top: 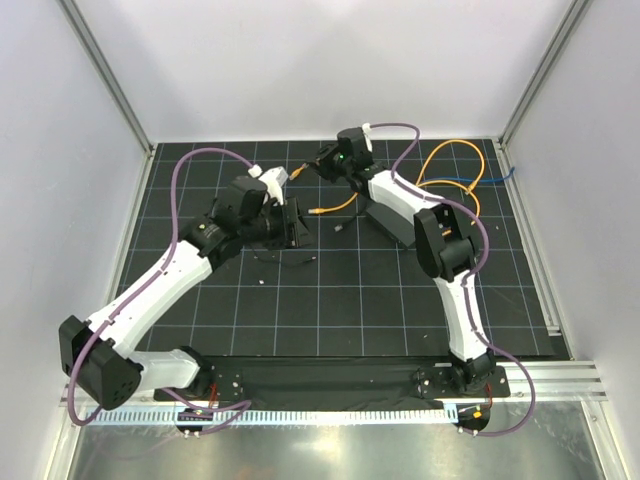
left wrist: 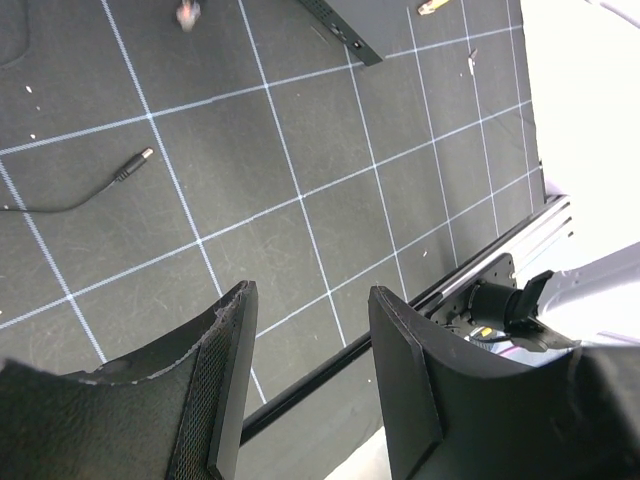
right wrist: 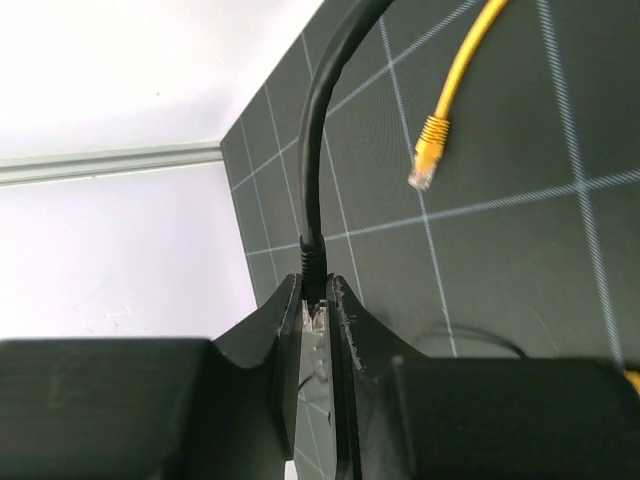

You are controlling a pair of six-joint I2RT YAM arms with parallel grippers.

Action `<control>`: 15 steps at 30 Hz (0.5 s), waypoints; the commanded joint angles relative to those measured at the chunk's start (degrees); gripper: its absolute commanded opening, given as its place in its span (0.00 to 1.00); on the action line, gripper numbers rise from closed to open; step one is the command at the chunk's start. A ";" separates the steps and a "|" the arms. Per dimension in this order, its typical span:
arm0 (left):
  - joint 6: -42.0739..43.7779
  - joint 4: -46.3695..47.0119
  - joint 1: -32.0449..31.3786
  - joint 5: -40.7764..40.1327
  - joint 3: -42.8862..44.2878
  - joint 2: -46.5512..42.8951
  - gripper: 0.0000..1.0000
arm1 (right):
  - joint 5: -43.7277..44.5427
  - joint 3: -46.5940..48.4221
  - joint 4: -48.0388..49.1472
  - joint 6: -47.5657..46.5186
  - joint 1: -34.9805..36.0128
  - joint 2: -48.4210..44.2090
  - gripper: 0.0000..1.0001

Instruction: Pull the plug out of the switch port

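My right gripper point(right wrist: 317, 285) is shut on a clear plug point(right wrist: 316, 318) at the end of a black cable point(right wrist: 318, 150). In the top view it point(top: 325, 160) hangs above the mat's far middle, apart from the flat black switch box point(top: 392, 224), which lies partly under the right arm. One edge of that box point(left wrist: 345, 25) with its sockets shows at the top of the left wrist view. My left gripper point(left wrist: 310, 295) is open, tilted over bare mat, with nothing between its fingers; from above it point(top: 297, 226) sits left of the box.
A loose yellow cable end point(right wrist: 430, 160) lies on the mat point(top: 315, 211). Orange and blue cables point(top: 455, 170) coil at the back right. A thin black wire with a barrel tip point(left wrist: 135, 165) lies near the left gripper. White walls enclose the mat.
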 commanded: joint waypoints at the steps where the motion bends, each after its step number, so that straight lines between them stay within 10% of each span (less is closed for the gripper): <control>1: 1.44 2.79 0.60 2.30 -0.29 0.48 0.52 | 1.18 5.90 4.94 1.15 1.21 2.51 0.06; 15: 1.97 3.05 4.11 4.76 0.15 2.68 0.53 | 2.24 18.56 10.48 7.39 1.65 15.60 0.10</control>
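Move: The right hand, holding the black cable's plug, heads for the bare mat around the far yellow plug, which lies about 3 cm ahead, 5 cm left and 11 cm below. The near yellow plug is about 9 cm back and level sideways; the switch sits some 13 cm back and 22 cm right. From the idle left hand, the far yellow plug lies roughly 32 cm ahead, 5 cm left and 20 cm below. The right hand, still pinching the black plug, carries it about 6 cm forward-left over the far yellow plug, sinking slightly. ##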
